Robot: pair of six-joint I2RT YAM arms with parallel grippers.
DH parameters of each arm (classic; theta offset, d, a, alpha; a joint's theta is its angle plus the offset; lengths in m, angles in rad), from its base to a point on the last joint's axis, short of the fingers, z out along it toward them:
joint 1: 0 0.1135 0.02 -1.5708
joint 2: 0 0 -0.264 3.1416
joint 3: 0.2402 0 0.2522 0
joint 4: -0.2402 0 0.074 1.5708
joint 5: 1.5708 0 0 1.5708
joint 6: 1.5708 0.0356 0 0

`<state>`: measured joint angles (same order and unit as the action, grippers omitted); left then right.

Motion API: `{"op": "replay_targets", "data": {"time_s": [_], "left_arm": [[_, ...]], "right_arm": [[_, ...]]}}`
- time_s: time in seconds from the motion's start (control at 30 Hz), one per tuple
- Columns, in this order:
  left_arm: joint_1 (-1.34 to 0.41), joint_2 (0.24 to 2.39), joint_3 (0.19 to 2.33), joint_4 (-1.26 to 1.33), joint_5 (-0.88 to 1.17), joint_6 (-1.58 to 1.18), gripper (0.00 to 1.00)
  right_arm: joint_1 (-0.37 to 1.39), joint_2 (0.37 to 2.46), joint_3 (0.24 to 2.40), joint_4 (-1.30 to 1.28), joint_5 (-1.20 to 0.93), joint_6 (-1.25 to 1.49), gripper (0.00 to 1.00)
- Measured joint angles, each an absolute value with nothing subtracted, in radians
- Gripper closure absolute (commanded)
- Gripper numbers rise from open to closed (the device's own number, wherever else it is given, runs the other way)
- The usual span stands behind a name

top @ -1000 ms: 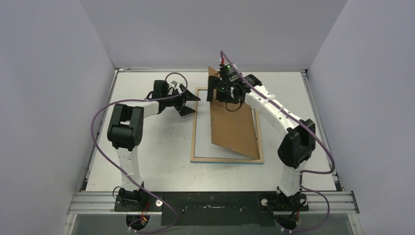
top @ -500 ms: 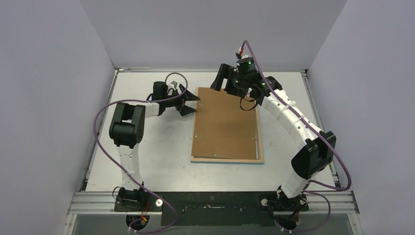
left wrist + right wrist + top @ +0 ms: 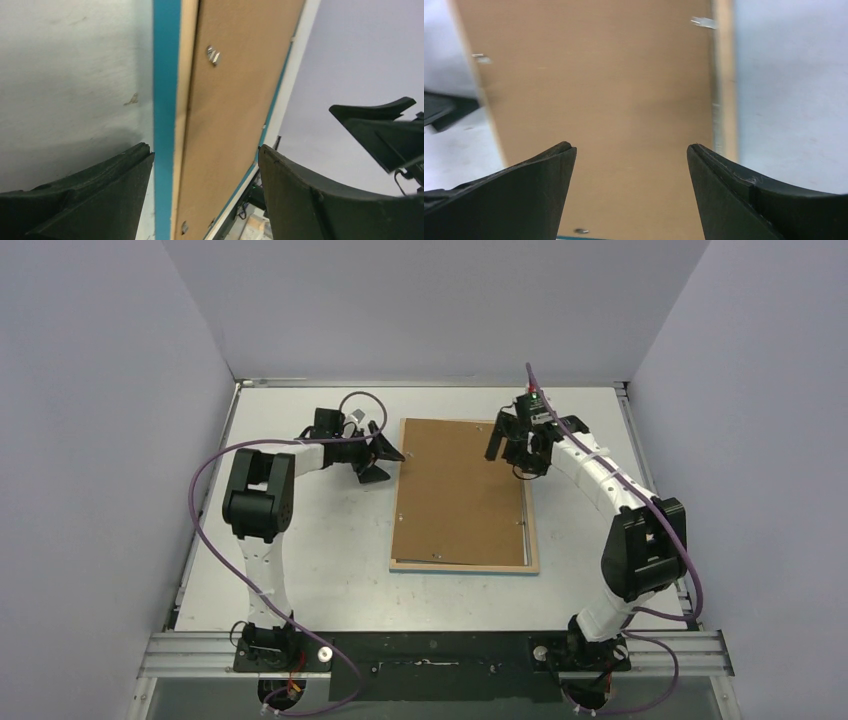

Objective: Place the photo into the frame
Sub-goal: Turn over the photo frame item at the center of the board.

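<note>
The frame [image 3: 465, 567] lies face down mid-table, its light wood back up and its blue edge [image 3: 162, 125] showing in the left wrist view. A plain brown backing board [image 3: 460, 490] lies flat inside it and covers the opening. The photo is hidden. My left gripper [image 3: 393, 462] is open at the frame's far left edge, one finger [image 3: 100, 195] over the table and the other over the board. My right gripper [image 3: 505, 450] hovers open above the board's far right part [image 3: 599, 90], holding nothing.
Small metal tabs [image 3: 702, 21] sit on the backing board, near its edges. Bare white table [image 3: 300, 540] surrounds the frame, bounded by grey walls at the back and both sides. My right gripper's fingers [image 3: 380, 130] show beyond the frame in the left wrist view.
The backing board, held tilted up by my right gripper a second ago, now lies flat in the frame. My right gripper has let go and moved right. The left arm barely moved.
</note>
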<state>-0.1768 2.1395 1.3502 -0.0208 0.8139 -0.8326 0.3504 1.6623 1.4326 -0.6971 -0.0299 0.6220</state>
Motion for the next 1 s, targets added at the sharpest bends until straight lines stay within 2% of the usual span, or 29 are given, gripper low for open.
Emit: {"op": "replay_targets", "data": {"time_s": [0.3, 0.63, 0.8, 1.0], "left_arm": [[-0.205, 2.112, 1.364, -0.231, 0.735, -0.646, 0.31], [-0.227, 2.1, 1.364, -0.299, 0.711, -0.594, 0.36], [-0.239, 2.095, 1.364, -0.32, 0.693, -0.588, 0.43], [-0.262, 2.094, 1.364, -0.355, 0.672, -0.581, 0.57]], "right_arm": [[0.156, 1.662, 1.198, -0.683, -0.008, 0.546, 0.13], [0.138, 1.726, 1.116, -0.546, -0.161, 0.527, 0.13], [0.131, 1.767, 1.102, -0.509, -0.213, 0.524, 0.14], [0.13, 1.768, 1.095, -0.476, -0.258, 0.523, 0.18]]}}
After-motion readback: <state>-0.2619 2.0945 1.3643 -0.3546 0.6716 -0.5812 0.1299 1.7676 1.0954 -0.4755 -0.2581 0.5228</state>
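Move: The photo frame's left side, at the spot to be straddled, lies about 5 cm back from the left hand, 1 cm to its right and 4 cm below; the upper left clip is some 2 cm ahead, 3 cm right, equally low. The frame's right side, at its spot, lies about 3 cm back from the right hand, 6 cm to its right and 14 cm down, the right clip roughly 9 cm back, 5 cm right, as low. Both long sides of the frame get straddled. To its right side the right hand swings rightward some 9 cm while sinking, then eases about 3 cm back left, about 12 cm lower in all, tipping steeper, fingers still wide open. Along its left side the left hand slides back about 5 cm and sinks a little, rolling slightly, its fingers closing partway around the edge, the outer one seeming to touch the blue face. ##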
